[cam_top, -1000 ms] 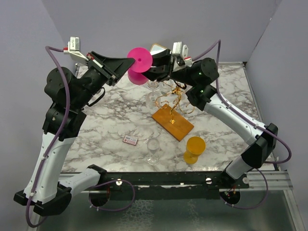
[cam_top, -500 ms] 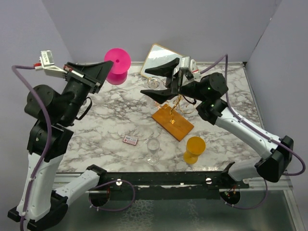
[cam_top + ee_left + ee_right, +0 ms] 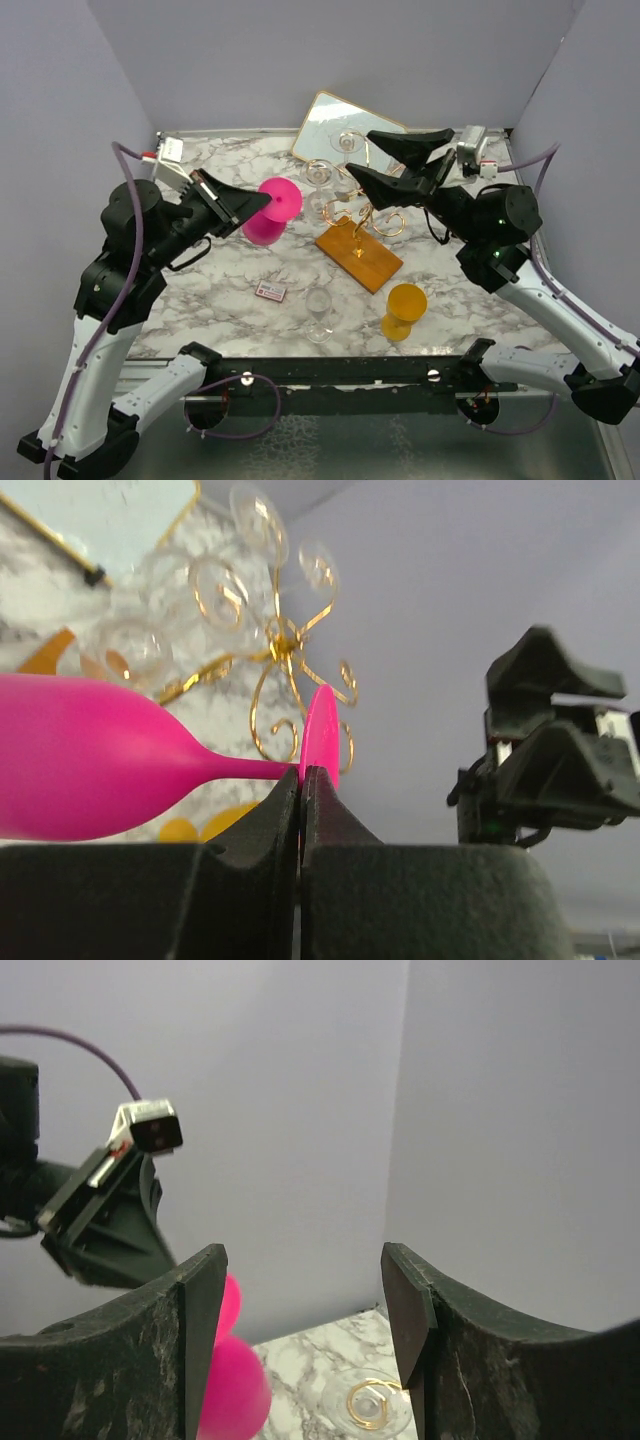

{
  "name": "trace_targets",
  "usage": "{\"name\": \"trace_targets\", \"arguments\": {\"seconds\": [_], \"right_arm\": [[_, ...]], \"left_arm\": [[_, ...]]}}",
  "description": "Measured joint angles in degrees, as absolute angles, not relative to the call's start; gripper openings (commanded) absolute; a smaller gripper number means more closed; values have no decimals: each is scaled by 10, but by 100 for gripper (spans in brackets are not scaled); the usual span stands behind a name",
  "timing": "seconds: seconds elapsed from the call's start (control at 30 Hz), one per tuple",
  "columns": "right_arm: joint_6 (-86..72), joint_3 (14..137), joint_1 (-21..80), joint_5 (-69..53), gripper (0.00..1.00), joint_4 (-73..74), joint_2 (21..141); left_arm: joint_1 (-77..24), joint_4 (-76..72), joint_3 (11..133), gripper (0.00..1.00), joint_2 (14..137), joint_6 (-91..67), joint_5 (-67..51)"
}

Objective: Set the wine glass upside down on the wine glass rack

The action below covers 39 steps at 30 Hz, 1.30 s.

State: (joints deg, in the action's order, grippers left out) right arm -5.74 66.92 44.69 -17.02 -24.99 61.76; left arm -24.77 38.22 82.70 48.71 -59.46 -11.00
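Note:
My left gripper (image 3: 263,204) is shut on the stem of the pink wine glass (image 3: 266,224), right behind its foot, and holds it tilted in the air just left of the wine glass rack (image 3: 361,207). The left wrist view shows the pink wine glass (image 3: 90,772) across the shut left gripper (image 3: 300,774), its foot toward the rack's gold scrolls (image 3: 279,650). The rack stands on an orange-brown base (image 3: 360,259), with clear glasses (image 3: 320,174) hanging on its arms. My right gripper (image 3: 358,152) hangs open above the rack's back, nothing between its fingers (image 3: 204,1305).
A gold-framed mirror (image 3: 340,122) leans at the back wall. A clear glass (image 3: 318,312) and an orange glass (image 3: 405,308) stand near the front edge. A small card (image 3: 270,291) lies on the marble top. Grey walls close both sides.
A second ago both grippers met at the pink glass. The right gripper has opened and drawn back to the right. The left arm has swung the glass left, then down beside the rack.

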Motion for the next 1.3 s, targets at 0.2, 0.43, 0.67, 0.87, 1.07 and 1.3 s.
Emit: {"name": "trace_targets", "arguments": {"seconds": [0.2, 0.43, 0.67, 0.87, 1.07, 1.3], "right_arm": [[-59, 663, 447, -110, 62, -242, 597], [-62, 659, 447, -80, 61, -218, 590], [-62, 643, 447, -52, 61, -203, 562], [-62, 638, 447, -38, 61, -203, 552], [-62, 624, 447, -27, 61, -201, 543], [-62, 616, 447, -14, 61, -201, 534]], "left_arm": [[-248, 407, 801, 0, 517, -581, -269], [-248, 420, 789, 0, 544, -557, -395], [-248, 419, 794, 0, 564, -544, -435], [-277, 377, 795, 0, 602, -561, -437], [-345, 326, 790, 0, 627, -577, -417], [-363, 278, 793, 0, 670, -592, -379]]}}
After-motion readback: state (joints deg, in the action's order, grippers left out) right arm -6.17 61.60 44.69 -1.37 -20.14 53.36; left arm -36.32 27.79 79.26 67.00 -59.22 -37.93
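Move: The magenta wine glass is already held upside down in the left fingers; the rack's empty front-left hook lies about 13 cm to that hand's right, level with it forward and 10 cm lower. The front-right hook is some 9 cm farther right of that one. A clear hanging glass stands about 7 cm ahead of the left hand and 9 cm right, 17 below. From the right hand the front-left hook is roughly 2 cm back, 3 cm left, 16 below. The upside-down magenta glass, still pinched by foot and stem, is carried right and down towards the rack's front-left hook, first drawing back about 5 cm, then going on rightward and easing forward again; some 13 cm right in all. The left hand swings nearly 40 degrees clockwise as it goes. The open, empty right hand backs off about 5 cm to its right. ##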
